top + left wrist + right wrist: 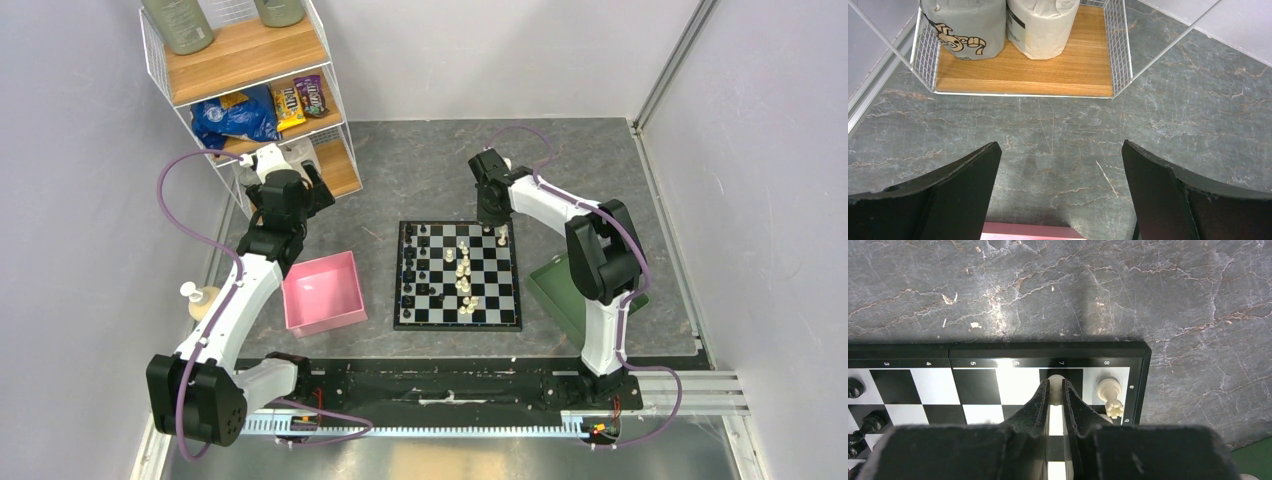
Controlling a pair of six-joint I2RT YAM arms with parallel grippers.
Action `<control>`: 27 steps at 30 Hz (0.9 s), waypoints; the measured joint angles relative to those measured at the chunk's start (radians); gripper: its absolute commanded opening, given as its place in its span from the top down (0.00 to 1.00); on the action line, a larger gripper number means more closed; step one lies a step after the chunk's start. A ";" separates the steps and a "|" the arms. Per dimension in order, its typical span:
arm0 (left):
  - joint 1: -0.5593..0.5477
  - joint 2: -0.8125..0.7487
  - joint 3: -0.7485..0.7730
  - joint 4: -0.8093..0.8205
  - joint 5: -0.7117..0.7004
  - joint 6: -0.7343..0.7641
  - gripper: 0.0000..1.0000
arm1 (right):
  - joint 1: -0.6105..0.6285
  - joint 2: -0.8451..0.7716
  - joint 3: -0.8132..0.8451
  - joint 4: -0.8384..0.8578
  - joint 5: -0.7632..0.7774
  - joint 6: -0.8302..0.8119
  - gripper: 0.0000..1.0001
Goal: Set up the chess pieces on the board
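Note:
The chequered board lies mid-table, with black chess pieces down its left side and white chess pieces in a loose column right of centre. My right gripper is shut on a cream-white piece over the black square by the 7 mark at the board's far edge. A white rook stands one square to its right, in the corner. In the top view the right gripper hangs over the far right corner. My left gripper is open and empty above bare stone near the shelf.
A pink tray sits left of the board, its rim under my left gripper. A green tray lies right of the board. A wire shelf with snack bags stands back left; a grey bag and a white bag stand on its bottom level.

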State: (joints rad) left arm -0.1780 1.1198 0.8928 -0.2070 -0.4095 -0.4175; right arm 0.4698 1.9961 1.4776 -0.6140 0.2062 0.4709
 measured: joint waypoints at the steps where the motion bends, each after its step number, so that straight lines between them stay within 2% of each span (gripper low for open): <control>1: 0.000 0.000 0.000 0.000 0.000 0.000 0.00 | 0.000 0.000 0.000 0.000 0.000 0.000 0.82; 5: 0.000 0.000 0.000 0.000 0.000 0.000 0.00 | 0.000 -0.001 -0.004 0.004 -0.001 0.000 0.78; 8: 0.000 0.000 0.000 0.000 0.000 0.000 0.00 | 0.000 -0.005 -0.011 0.009 -0.001 0.000 0.67; 15: 0.000 0.000 0.000 0.000 0.001 0.000 0.00 | 0.000 -0.012 -0.014 0.002 -0.012 -0.013 0.59; 22: 0.000 0.000 0.000 0.000 0.004 0.000 0.00 | 0.019 -0.077 0.005 -0.027 -0.032 -0.043 0.56; 27: 0.000 0.001 0.000 0.000 0.016 0.000 0.00 | 0.086 -0.106 0.012 -0.030 -0.042 -0.045 0.56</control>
State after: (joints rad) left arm -0.1780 1.1206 0.8928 -0.2066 -0.3931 -0.4179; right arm 0.5556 1.8904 1.4895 -0.6437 0.1638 0.4263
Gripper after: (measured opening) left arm 0.994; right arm 0.438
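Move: The right hand's shut fingers still hold a white pawn by its head, upright at the far edge of the board, its middle about 1 cm below the hand point. The next white pawn stands roughly 6 cm left and 4 cm back, with another white piece some 2 cm behind that pawn. The white rook is about 4 cm to the hand's right, level with it. From the left hand, the held pawn lies about 42 cm right, 3 cm ahead and 18 cm below. The right fingers let go of the white pawn's head, opening to a bit under half while the hand stays almost in place. The hand then lifts clear by about 4.5 cm and swings some 4 cm left and 2 cm back over the board towards the next white pawn, turning slightly counter-clockwise. ##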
